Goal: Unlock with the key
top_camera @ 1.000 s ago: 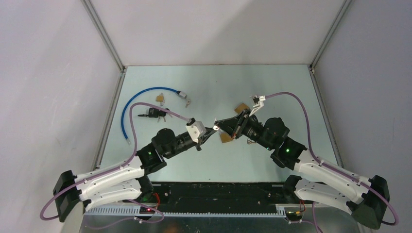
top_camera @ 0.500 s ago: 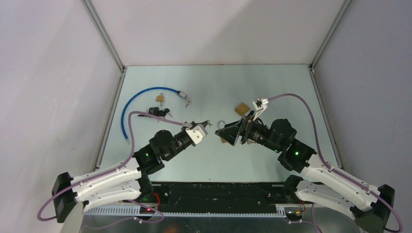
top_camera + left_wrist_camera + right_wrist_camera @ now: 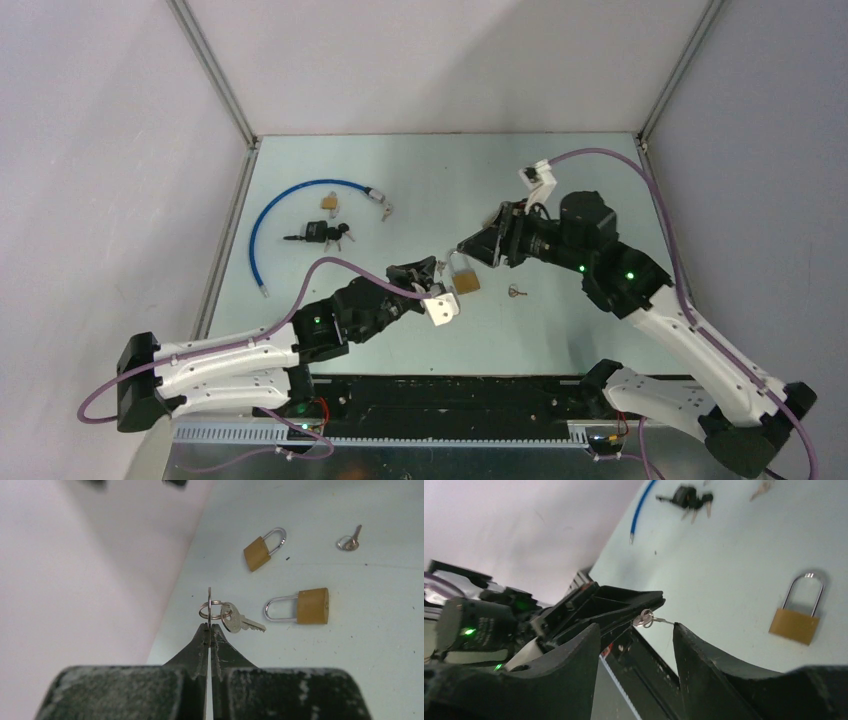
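Note:
My left gripper [image 3: 209, 626] is shut on a silver key seen edge-on, held upright above the table. A key ring [image 3: 212, 611] with a second key [image 3: 236, 620] hangs from it. In the top view the left gripper [image 3: 435, 268] sits just left of a brass padlock [image 3: 466, 283] lying on the table. My right gripper [image 3: 465, 246] faces it, open. In the right wrist view the key ring [image 3: 645, 617] hangs between the spread right fingertips [image 3: 676, 628], with the blade tip at the right one. Two brass padlocks [image 3: 310, 606] [image 3: 260, 552] lie flat beyond the key.
A loose key on a ring [image 3: 517, 292] lies right of the padlock. At the back left are a blue cable lock [image 3: 262, 225], a black lock with keys [image 3: 320, 235], a small brass padlock [image 3: 329, 203] and more keys [image 3: 385, 208]. Side walls border the table.
The right gripper has opened, letting go of the key, and its arm has risen and drawn back to the right. The left gripper, still shut on the key, has turned almost in place.

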Available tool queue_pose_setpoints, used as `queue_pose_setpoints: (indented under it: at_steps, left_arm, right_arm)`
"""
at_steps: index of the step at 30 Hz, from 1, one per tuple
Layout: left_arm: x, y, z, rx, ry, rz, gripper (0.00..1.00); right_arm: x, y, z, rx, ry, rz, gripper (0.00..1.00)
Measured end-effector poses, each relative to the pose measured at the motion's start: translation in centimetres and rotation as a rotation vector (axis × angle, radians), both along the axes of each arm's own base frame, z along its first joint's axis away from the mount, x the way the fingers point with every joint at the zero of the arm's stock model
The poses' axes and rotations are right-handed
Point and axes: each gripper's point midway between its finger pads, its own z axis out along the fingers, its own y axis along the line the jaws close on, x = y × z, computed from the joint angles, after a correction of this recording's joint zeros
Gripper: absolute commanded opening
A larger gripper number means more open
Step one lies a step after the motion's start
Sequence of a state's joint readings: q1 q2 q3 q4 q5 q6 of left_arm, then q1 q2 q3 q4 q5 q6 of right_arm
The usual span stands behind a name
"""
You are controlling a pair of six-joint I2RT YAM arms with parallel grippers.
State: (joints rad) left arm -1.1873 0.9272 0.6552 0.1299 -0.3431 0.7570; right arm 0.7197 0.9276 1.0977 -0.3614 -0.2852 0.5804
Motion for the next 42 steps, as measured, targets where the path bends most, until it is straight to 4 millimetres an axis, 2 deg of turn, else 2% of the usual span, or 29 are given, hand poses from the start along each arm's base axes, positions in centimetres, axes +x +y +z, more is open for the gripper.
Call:
queue_pose_setpoints:
  at_steps: [3, 7, 10, 22, 26, 30, 31, 33, 37, 39, 41, 42]
  left_arm:
    - [-0.5, -0.3, -0.6, 0.052, -0.019, -0.022, 0.00]
    - [-0.8, -0.5, -0.7, 0.080, -0.039, -0.037, 0.00]
    - [-0.8, -0.5, -0.7, 0.091, -0.051, -0.042, 0.00]
    - [-1.3, -0.9, -0.8, 0.101, -0.053, -0.072, 0.01]
    - [-1.5, -1.0, -0.9, 0.103, -0.051, -0.079, 0.01]
    - [-1.7, -1.0, -0.9, 0.102, -0.051, -0.085, 0.02]
    - [-1.7, -1.0, -0.8, 0.101, -0.051, -0.085, 0.03]
    - [-1.8, -0.9, -0.7, 0.098, -0.050, -0.084, 0.07]
    - [-1.7, -0.6, -0.5, 0.087, -0.047, -0.069, 0.18]
    - [-1.8, -0.7, -0.4, 0.075, -0.040, -0.071, 0.32]
    - [-1.9, -0.8, -0.4, 0.062, -0.030, -0.074, 0.51]
    - [-2.0, -0.9, -0.4, 0.057, -0.027, -0.074, 0.54]
  right_arm:
    - [-0.1, 1.2, -3.1, -0.075, 0.113, 0.058, 0.55]
    - [-0.5, 2.1, -5.5, -0.118, 0.210, 0.106, 0.50]
    - [-1.0, 2.9, -6.5, -0.128, 0.264, 0.143, 0.45]
    - [-2.2, 4.3, -7.8, -0.121, 0.377, 0.232, 0.30]
    - [-2.3, 4.5, -7.8, -0.116, 0.389, 0.241, 0.29]
    - [-2.4, 4.5, -7.7, -0.109, 0.399, 0.244, 0.17]
    - [-2.4, 4.5, -7.7, -0.106, 0.405, 0.243, 0.11]
    - [-2.3, 4.5, -7.6, -0.102, 0.404, 0.244, 0.02]
    - [-2.0, 4.4, -7.7, -0.101, 0.402, 0.230, 0.00]
    - [-1.7, 4.4, -7.9, -0.098, 0.387, 0.226, 0.00]
    - [-1.5, 4.4, -8.1, -0.093, 0.365, 0.221, 0.00]
    - [-1.4, 4.5, -8.2, -0.089, 0.349, 0.218, 0.00]
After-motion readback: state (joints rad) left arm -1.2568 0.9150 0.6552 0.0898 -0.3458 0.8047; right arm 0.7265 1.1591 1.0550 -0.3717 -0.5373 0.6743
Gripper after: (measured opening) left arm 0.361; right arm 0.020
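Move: The keys are still pinched in the left hand, at its fingertips, about 1 cm ahead and 1 cm to the right of that hand's point. From the half-open, empty right hand they lie about 5 cm to the left, some 7 cm lower and about 1 cm back. The big padlock is on the table roughly 11 cm ahead of the right hand and 34 cm below it, with the loose keys about 9 cm ahead, 11 cm to its right and as low. The right hand sinks about 8 cm while reaching some 4 to 5 cm left and a little back to the keys in front of the left fingertips, turning roughly 25 degrees so that its fingers dip and swing counter-clockwise, and narrowing as it goes. There it shuts on the keys and pinches them, and only then do the left fingers, which have kept their hold while easing about 2 cm back, open about a third of the way and stay around the place of the grip. ##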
